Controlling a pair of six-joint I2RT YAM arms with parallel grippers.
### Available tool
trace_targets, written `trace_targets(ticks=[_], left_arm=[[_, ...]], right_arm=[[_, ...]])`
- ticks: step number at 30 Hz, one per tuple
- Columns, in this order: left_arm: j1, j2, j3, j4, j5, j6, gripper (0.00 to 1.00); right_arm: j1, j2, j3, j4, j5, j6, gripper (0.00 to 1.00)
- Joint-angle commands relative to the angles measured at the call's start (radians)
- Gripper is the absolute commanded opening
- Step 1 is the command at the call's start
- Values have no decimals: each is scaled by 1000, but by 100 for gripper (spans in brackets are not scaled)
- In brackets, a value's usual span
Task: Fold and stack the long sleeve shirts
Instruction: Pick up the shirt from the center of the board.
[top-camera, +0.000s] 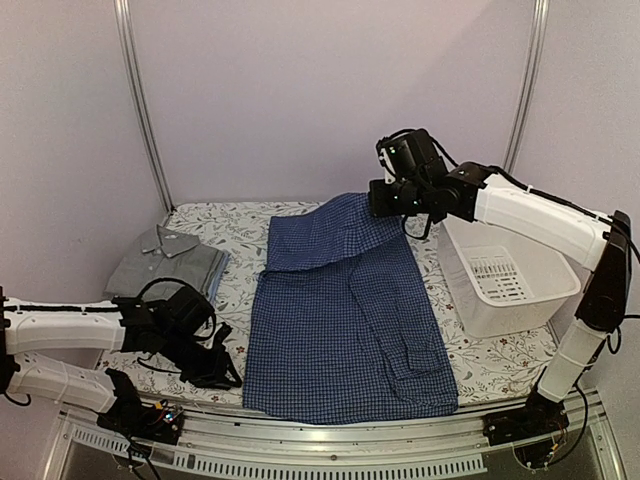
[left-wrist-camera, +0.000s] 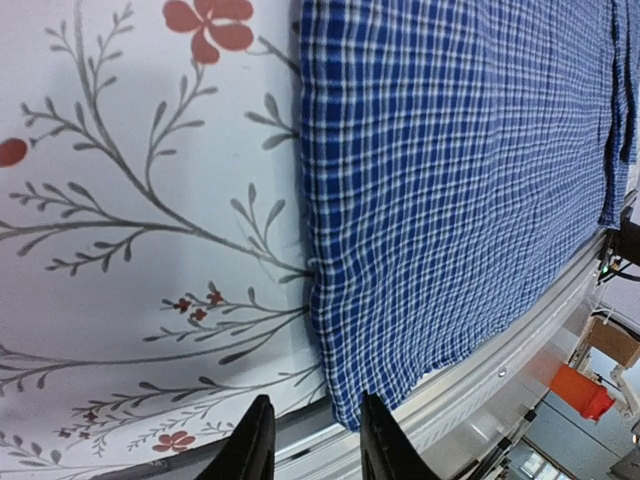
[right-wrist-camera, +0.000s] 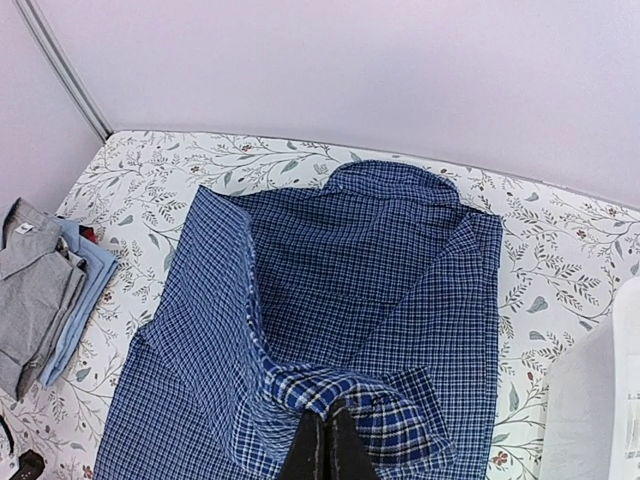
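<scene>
A dark blue fine-check long sleeve shirt (top-camera: 340, 320) lies spread down the middle of the table. Its far end is lifted off the cloth by my right gripper (top-camera: 375, 203), whose fingers are shut on a bunched fold of it (right-wrist-camera: 330, 425). In the right wrist view the rest of the shirt (right-wrist-camera: 340, 260) hangs and spreads below. My left gripper (top-camera: 222, 368) sits low at the near left, beside the shirt's near-left corner (left-wrist-camera: 345, 410). Its fingers (left-wrist-camera: 255, 445) stand apart, with that corner just ahead of the right one. A folded grey shirt (top-camera: 165, 262) lies on a light blue one (right-wrist-camera: 88, 285) at the far left.
A white plastic basket (top-camera: 515, 285) stands at the right, under the right arm. The table wears a floral cloth (top-camera: 235, 225). Its metal front rail (left-wrist-camera: 500, 365) runs just beside the left fingers. Upright poles stand at the back corners.
</scene>
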Motion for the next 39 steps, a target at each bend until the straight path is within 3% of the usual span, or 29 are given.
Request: trace_targets(ticks=[1,12,22,26,39], left_arm=[[-46,1,-35,26,42,-32,29],[-114,67,-47,130,82,-80,26],[-130,90,-16,139,66,-71,0],[-124,61,20,46,4,-41,0],[135,-44,63,-183,-18,146,0]], right_arm=[[9,35,51,-20,-1,-35,0],[6,52,104,-26,13,-58,0],[-4,64,173,-34,28,-88,0],[-19,72,205,-34,27,-103,0],[-54,151,301,-42,20,-130,0]])
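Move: The blue shirt's near-left corner lies about 3 cm back from the left hand, 2 cm to its right and 2 cm below. The gray shirt stack is some 30 cm ahead of that hand and 25 cm to its left, nearly level in height. From the right hand, which already holds the shirt bunched up, the corner lies about 32 cm back, 28 cm left and 26 cm below; the basket's middle is roughly 30 cm right, 2 cm back, 20 cm below. Back towards the table's near edge, slightly right and down, the left hand eases about 3 cm, shuts its half-closed fingers on the blue shirt's near-left corner, then draws the pinched cloth forward and left, rising a little. Meanwhile the right hand keeps its grip on the bunched shirt, lifting it about 5 cm and carrying it some 4 cm forward. ##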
